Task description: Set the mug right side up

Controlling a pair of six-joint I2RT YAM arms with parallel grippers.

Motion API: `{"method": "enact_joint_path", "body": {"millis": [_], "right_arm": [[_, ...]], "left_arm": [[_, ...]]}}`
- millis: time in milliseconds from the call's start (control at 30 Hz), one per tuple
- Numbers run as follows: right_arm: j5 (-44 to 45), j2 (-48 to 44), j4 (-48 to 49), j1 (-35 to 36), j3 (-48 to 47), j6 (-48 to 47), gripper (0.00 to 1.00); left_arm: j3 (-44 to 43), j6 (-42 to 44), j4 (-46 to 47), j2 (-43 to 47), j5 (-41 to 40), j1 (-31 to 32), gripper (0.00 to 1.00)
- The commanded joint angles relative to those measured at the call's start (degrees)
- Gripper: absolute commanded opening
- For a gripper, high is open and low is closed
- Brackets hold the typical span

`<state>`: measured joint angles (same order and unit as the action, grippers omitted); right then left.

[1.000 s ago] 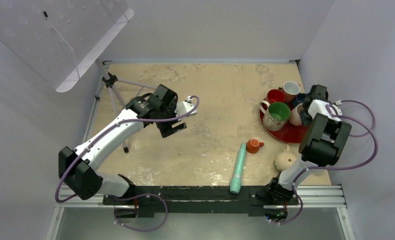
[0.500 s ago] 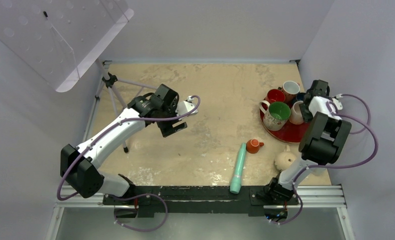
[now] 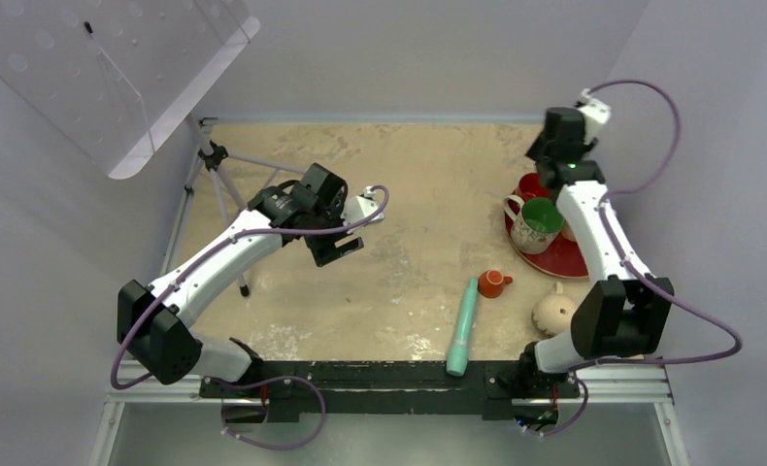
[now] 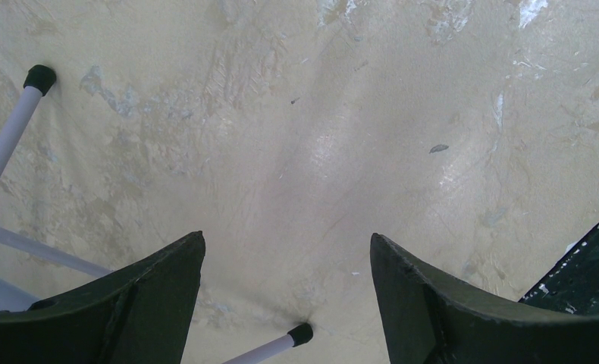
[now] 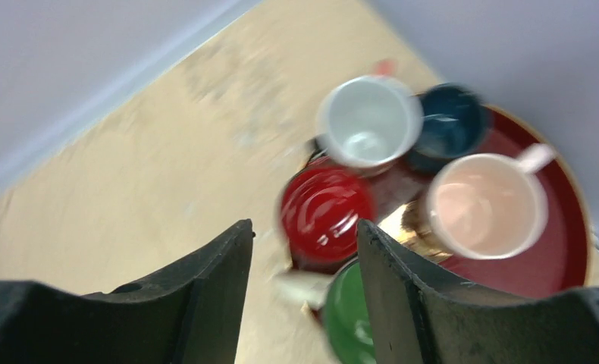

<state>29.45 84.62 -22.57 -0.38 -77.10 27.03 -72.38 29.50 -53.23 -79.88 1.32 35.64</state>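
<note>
The mug (image 3: 553, 312), pale with a peach inside, stands on the red tray at the right. It stands upright with its opening upward. The right wrist view shows it clearly. My right gripper (image 3: 552, 153) (image 5: 302, 227) hangs high over the far end of the red tray (image 3: 566, 260), well away from the mug; it is open and empty. My left gripper (image 3: 336, 248) (image 4: 287, 239) hovers over bare table at the centre left, wide open with nothing between its fingers.
The tray (image 5: 571, 250) holds a green-inside white mug (image 5: 349, 311), a red cup (image 5: 327, 212), a white mug (image 5: 368, 121), a dark blue cup (image 5: 452, 125) and a peach-inside mug (image 5: 484, 205). An orange cup (image 3: 493, 282) and teal cylinder (image 3: 463, 325) lie mid-table. A tripod (image 3: 215, 160) stands at the left.
My right gripper opened, left the pale mug on the tray, and rose toward the tray's far end. The left arm stayed still.
</note>
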Motion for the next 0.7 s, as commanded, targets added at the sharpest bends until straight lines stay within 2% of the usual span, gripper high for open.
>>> {"method": "enact_joint_path", "body": {"millis": [0, 100, 133, 433, 667], "right_arm": [[3.1, 0.2, -0.5, 12.1, 5.4, -8.9, 0.52], [2.3, 1.7, 0.9, 16.1, 9.6, -10.8, 0.32], [2.0, 2.4, 1.5, 16.9, 10.6, -11.7, 0.31], [4.6, 11.9, 2.0, 18.6, 13.7, -14.4, 0.33], [13.2, 19.5, 1.8, 18.4, 12.9, -13.9, 0.34]], "left_arm": [[-1.2, -1.0, 0.9, 0.0, 0.3, -0.4, 0.83], [-1.1, -1.1, 0.9, 0.3, -0.1, -0.4, 0.83], [-1.1, -1.1, 0.9, 0.4, -0.2, -0.4, 0.83], [-1.2, -1.3, 0.7, 0.7, -0.3, -0.4, 0.83], [-1.0, -1.0, 0.3, 0.9, -0.1, -0.4, 0.83]]}}
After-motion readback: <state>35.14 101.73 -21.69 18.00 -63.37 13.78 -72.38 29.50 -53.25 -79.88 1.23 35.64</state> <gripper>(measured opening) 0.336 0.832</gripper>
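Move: The mug with the green inside stands roughly 4 cm back and 1 cm right of the right gripper and some 20 cm below it. At about that same depth, the red mug is some 4 cm ahead and 1 cm to the right. The little orange mug, on the bare table, is about 18 cm back, 8 cm left and 23 cm down. From the left gripper, the green-inside mug lies about 45 cm right, 8 cm ahead and 11 cm down. Bring the empty right gripper down about 20 cm and out to the left by some 12 cm, clear of the tray, drawing it back about 4 cm, then ease it 2 cm right again towards the green-inside mug's handle side, still sinking. Meanwhile tip the fingers some 35 degrees further down, turn the hand counter-clockwise, and narrow the finger gap to a bit over half of what it was. ##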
